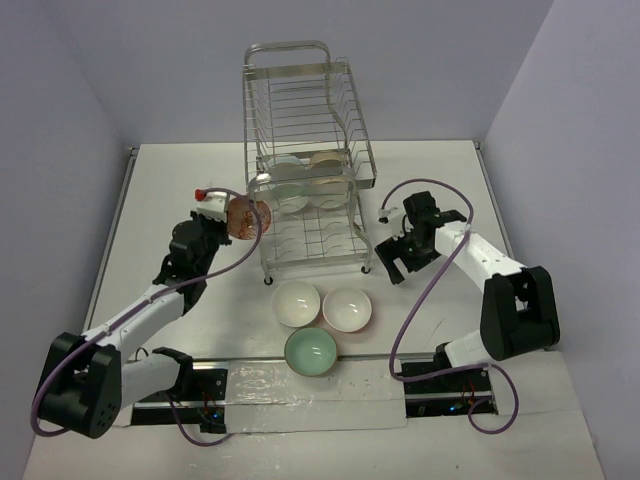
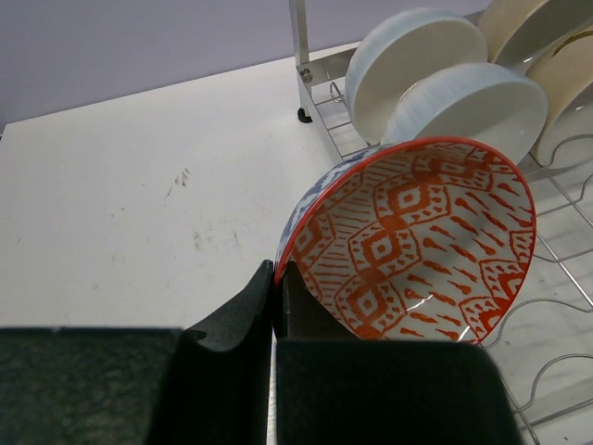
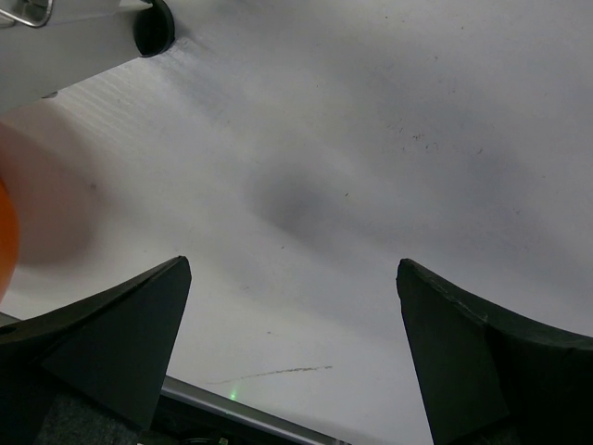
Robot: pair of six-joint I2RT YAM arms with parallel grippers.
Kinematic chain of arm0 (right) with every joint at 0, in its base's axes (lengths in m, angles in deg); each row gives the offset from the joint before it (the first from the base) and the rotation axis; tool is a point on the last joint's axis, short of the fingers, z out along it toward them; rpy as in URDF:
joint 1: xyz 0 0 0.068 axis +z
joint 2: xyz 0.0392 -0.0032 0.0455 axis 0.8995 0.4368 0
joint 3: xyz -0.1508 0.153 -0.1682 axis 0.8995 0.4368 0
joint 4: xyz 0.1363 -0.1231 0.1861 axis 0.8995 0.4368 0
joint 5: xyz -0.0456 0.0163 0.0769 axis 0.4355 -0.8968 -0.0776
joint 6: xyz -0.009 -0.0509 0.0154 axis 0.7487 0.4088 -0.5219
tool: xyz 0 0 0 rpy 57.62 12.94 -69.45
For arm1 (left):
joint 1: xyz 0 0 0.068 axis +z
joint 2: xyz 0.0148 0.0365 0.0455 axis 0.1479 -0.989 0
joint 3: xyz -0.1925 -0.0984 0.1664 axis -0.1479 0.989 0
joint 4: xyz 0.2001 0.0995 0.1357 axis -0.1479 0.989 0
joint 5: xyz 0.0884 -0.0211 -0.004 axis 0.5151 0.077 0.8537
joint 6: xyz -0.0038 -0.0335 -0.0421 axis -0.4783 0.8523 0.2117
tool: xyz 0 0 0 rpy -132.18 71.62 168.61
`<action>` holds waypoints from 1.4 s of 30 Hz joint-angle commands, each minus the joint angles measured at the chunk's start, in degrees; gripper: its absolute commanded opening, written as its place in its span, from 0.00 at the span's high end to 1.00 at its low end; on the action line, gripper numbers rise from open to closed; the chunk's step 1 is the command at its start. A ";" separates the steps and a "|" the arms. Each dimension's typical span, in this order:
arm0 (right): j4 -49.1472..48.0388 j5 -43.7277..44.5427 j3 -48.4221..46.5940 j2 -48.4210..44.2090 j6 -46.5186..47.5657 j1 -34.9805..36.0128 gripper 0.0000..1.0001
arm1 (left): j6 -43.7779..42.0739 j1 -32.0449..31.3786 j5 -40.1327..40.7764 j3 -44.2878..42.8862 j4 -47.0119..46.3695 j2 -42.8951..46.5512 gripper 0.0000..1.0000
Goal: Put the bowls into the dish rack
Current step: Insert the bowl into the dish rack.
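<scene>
My left gripper [image 1: 240, 212] is shut on the rim of the orange-red patterned bowl [image 2: 417, 241], one fingertip [image 2: 250, 306] outside the wall and one inside. The bowl hangs tilted on edge at the left side of the dish rack [image 1: 305, 130], beside its lower tier. Several pale bowls [image 2: 408, 65] stand on edge in the rack's slots. Two white bowls [image 1: 297, 303] [image 1: 347, 309] and a mint green bowl [image 1: 310, 351] sit on the table in front of the rack. To the right of the rack, my right gripper [image 3: 292, 278] hangs open over bare table.
The rack's front right foot [image 3: 153, 28] stands close to my right gripper. Thin rack wires [image 2: 556, 278] run under and behind the held bowl. White walls enclose the table [image 1: 170, 200] on three sides. Purple cables loop along both arms.
</scene>
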 commanded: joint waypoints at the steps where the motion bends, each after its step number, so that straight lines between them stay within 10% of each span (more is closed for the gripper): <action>1: -1.52 1.04 -0.01 0.64 -0.38 -0.01 0.00 | -1.26 -1.08 4.21 0.74 -12.22 -0.10 1.00; 42: -1.52 4.47 -0.36 7.24 -0.65 -0.71 0.00 | -6.61 -11.27 5.70 11.02 -52.12 -18.03 1.00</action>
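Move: The patterned bowl, held by its left rim in the left gripper, is bound for the free slot on the rack's lower tier: about 14 cm right of that hand, 2 cm ahead, 8 cm lower. The front blue-white bowl stands some 6 cm beyond the slot, with a beige bowl 8 cm right of that bowl. The rack's front-left foot is roughly 11 cm right, 13 cm back and 16 cm below. From the right hand the slot is some 28 cm left, 12 cm ahead, 4 cm higher. The patterned bowl, still pinched by its rim, is carried about 5 cm to the right into the rack's left side and lowered some 2.5 cm towards the free slot, while the left wrist tips its fingertips up by 10 degrees or so. Meanwhile the empty, wide-open right hand sinks nearly 3 cm over bare table. ##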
